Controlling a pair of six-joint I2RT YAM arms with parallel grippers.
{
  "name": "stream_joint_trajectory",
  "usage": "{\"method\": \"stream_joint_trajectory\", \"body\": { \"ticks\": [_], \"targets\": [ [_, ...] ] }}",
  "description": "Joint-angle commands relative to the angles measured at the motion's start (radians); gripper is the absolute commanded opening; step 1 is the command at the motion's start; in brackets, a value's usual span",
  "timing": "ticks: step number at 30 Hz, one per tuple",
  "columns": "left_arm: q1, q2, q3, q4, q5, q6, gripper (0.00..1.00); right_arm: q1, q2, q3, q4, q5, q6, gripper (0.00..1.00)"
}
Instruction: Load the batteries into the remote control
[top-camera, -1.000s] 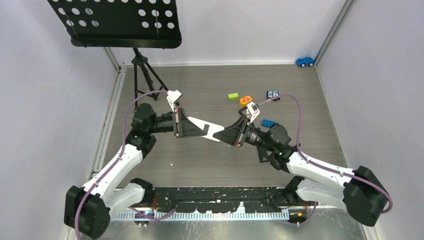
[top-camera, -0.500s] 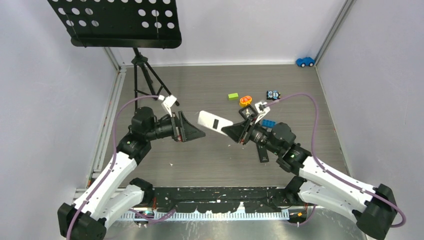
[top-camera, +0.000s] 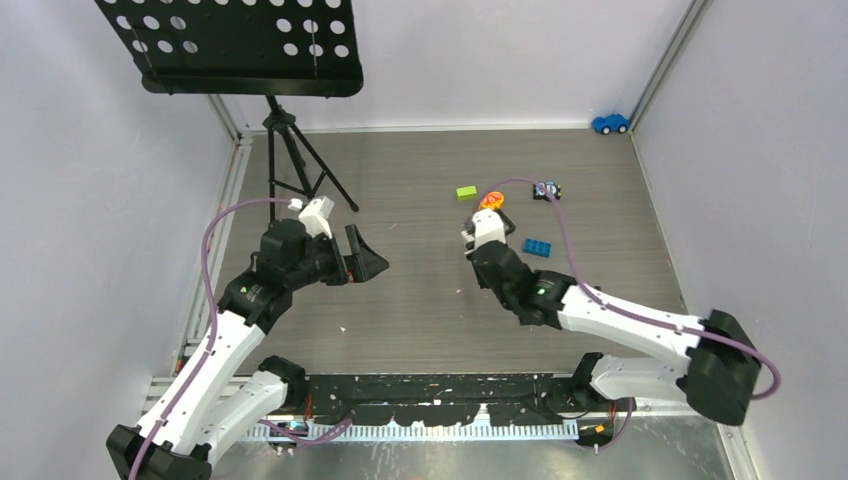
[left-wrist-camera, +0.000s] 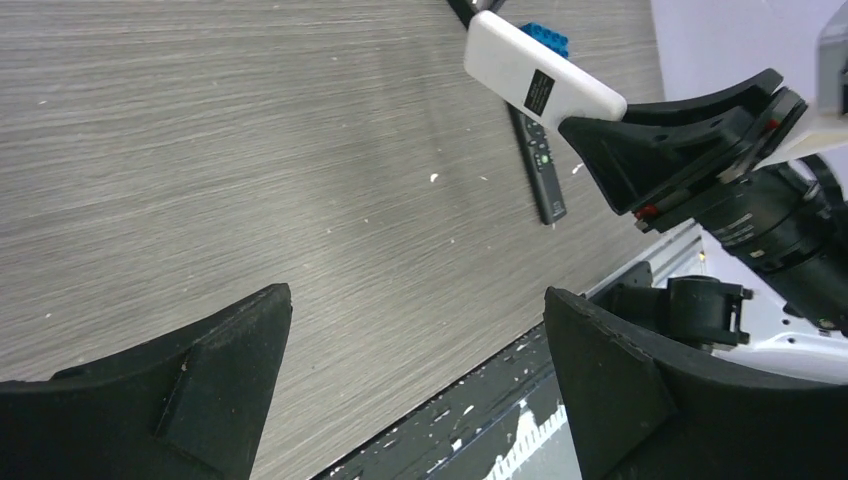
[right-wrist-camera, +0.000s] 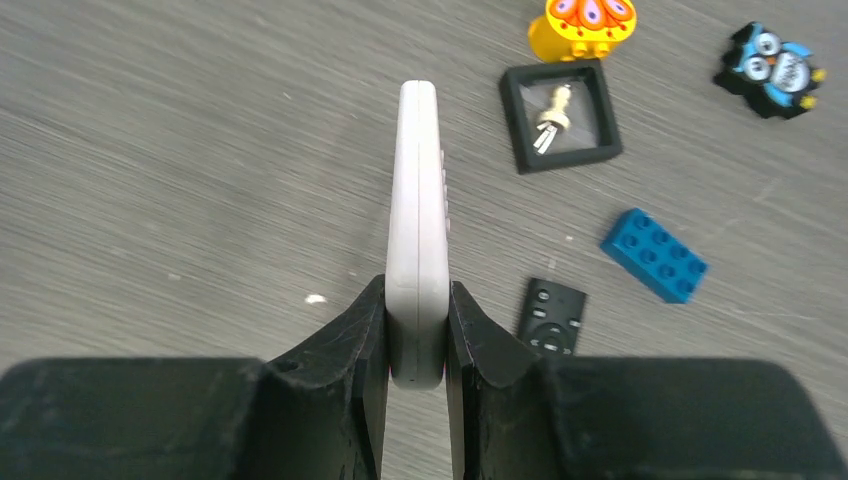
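My right gripper (right-wrist-camera: 417, 288) is shut on a white remote (right-wrist-camera: 418, 200), held edge-on above the floor with its far end pointing away. The left wrist view shows the same white remote (left-wrist-camera: 540, 85) in the right gripper's black fingers (left-wrist-camera: 680, 150), label side showing. A black remote (right-wrist-camera: 551, 318) lies on the floor just right of it and also shows in the left wrist view (left-wrist-camera: 540, 165). My left gripper (left-wrist-camera: 417, 295) is open and empty, well to the left (top-camera: 368, 262). No batteries show in any view.
A blue brick (right-wrist-camera: 654, 255), a black square frame (right-wrist-camera: 558, 115), an orange toy (right-wrist-camera: 583, 25) and an owl toy (right-wrist-camera: 775, 70) lie beyond the right gripper. A green brick (top-camera: 466, 192) lies nearby, a blue car (top-camera: 610, 123) sits far right, and a music stand (top-camera: 240, 45) stands back left.
The left gripper let go of the white remote, opened and drew back to the left. The right gripper kept the remote and swung it away, turning it edge-on over the floor.
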Motion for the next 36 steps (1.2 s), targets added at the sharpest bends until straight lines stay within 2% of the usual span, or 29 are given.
{"method": "stream_joint_trajectory", "body": {
  "ticks": [1,5,8,12,16,19,24,34,36],
  "targets": [
    [0.008,-0.013,0.045,-0.033,-0.055,0.042,1.0,0.061,0.107,0.1,-0.026,0.267,-0.151,0.0],
    [0.008,-0.012,0.047,-0.035,-0.059,0.043,1.0,0.115,0.218,0.117,-0.042,0.287,-0.207,0.0],
    [0.008,-0.012,0.053,-0.043,-0.07,0.053,1.0,0.163,0.297,0.133,-0.098,0.186,-0.274,0.0],
    [0.007,-0.002,0.083,-0.079,-0.094,0.073,1.0,0.227,0.419,0.169,-0.184,0.169,-0.307,0.03],
    [0.008,0.004,0.106,-0.115,-0.125,0.089,1.0,0.26,0.509,0.2,-0.218,0.182,-0.303,0.12],
    [0.009,-0.003,0.121,-0.144,-0.15,0.107,1.0,0.273,0.547,0.218,-0.243,0.134,-0.286,0.27],
    [0.009,-0.018,0.142,-0.184,-0.195,0.134,1.0,0.302,0.579,0.225,-0.26,0.111,-0.266,0.42],
    [0.009,-0.036,0.165,-0.21,-0.241,0.161,1.0,0.323,0.645,0.272,-0.319,0.061,-0.269,0.48],
    [0.01,-0.037,0.174,-0.222,-0.249,0.168,1.0,0.331,0.638,0.277,-0.327,0.048,-0.26,0.56]
  ]
}}
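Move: The right hand holds the white remote control by one end. The bare patch of table where the remote's middle goes lies about 7 cm to this hand's left, 1 cm back and 13 cm below. At table height too, the black tray is some 11 cm straight ahead, the blue brick 6 cm ahead and 9 cm right, the black remote 4 cm back and 6 cm right. From the left hand that patch is about 4 cm ahead, 20 cm right and 20 cm below. Lower the right gripper with the white remote control about 12 cm to the open table left of the black remote, drawing it back and left some 5 cm each as it sinks. Roll its left side down about 50 degrees, swing it counter-clockwise, and part the fingers over the last stretch to end the pinch. Ease the empty, open left gripper 4 cm left, out of the way. ##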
